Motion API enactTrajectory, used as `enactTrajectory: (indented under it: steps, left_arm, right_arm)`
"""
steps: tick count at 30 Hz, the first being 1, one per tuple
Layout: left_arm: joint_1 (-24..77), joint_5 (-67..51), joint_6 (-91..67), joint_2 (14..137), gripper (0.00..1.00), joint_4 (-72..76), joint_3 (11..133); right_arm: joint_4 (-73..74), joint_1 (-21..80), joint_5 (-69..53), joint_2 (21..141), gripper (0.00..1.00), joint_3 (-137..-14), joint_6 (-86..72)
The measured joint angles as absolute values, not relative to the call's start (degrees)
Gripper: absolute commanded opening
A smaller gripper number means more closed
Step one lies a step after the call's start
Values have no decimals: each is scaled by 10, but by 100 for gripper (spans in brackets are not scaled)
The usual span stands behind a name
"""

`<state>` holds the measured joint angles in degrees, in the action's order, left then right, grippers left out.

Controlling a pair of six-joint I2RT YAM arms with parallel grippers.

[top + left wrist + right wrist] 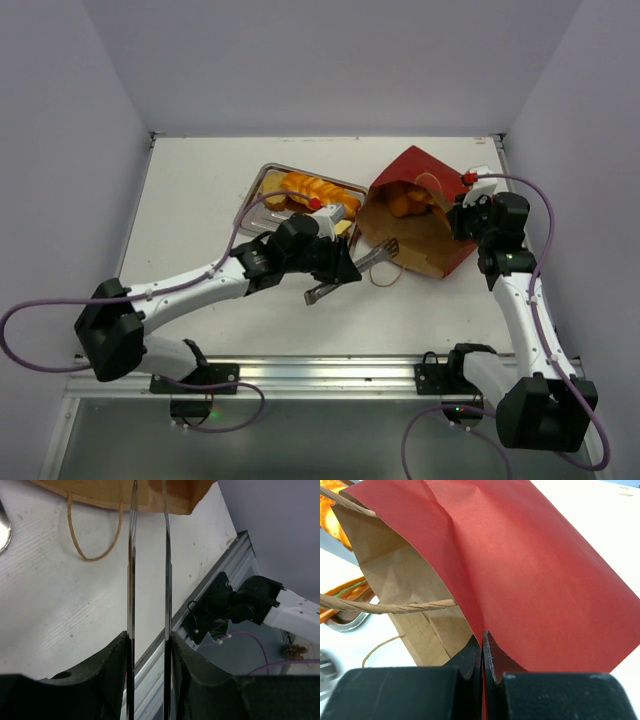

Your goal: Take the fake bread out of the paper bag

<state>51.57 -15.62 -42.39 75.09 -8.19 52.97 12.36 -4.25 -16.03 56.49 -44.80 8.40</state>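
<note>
The red paper bag (425,225) lies on its side, its brown mouth facing left. Glossy orange fake bread (408,201) shows inside that mouth, and more pieces (302,190) lie on the metal tray (268,175). My left gripper (335,265) is part open around metal tongs (362,262). The tongs' tips reach the lower lip of the bag's mouth and hold nothing. In the left wrist view the tongs' two arms (131,555) run up from my left gripper (149,635) to the bag's brown edge (150,492). My right gripper (483,640) is shut on the bag's red wall (535,580), at the bag's right side (462,208).
A loose string handle (95,535) lies on the table in front of the bag. The right arm's base (235,607) and the aluminium rail (330,372) run along the near edge. White walls close in the table at the back and on both sides.
</note>
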Motion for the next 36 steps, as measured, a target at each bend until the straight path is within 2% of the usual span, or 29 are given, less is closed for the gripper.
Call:
enactTrajectory:
  steps: [6,16,24,36]
  left_arm:
    - [534,-102,-420,896,41,-67,639]
    - [538,12,-363,1055,42,-125,837]
    - [539,72,-328,1108,42,-192,897]
    - [545,80,-306,1137,42,-221,922]
  right_arm:
    - [124,-43,-161,565,0,-448,84]
    - [124,-43,-161,565,0,-448,84]
    - [124,-43,-160,565,0,-448,84]
    - [124,-43,-161,565,0,-448,84]
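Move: Ahead and to the right of the left hand, which already holds the tongs, the orange bread still in the bag lies about 27 cm farther out, 16 cm right and 13 cm below. The bag's mouth is some 21 cm ahead and 14 cm right; its loose handle loop on the table, 12 cm ahead and 11 cm right. The sandwich on the tray sits 20 cm ahead, 4 cm left. From the right hand, that bread is about 12 cm ahead, 10 cm left and 14 cm below. Reaching forward about 13 cm and some 8 cm to the right, the left hand carries the tongs past the handle loop and in through the bag's open mouth towards the bread, then sinks, mostly late, by 6 cm as the fingers tip about 25 degrees more steeply down. Its grip keeps the tongs part-open; the right hand stays put, still pinching the bag's rim. ##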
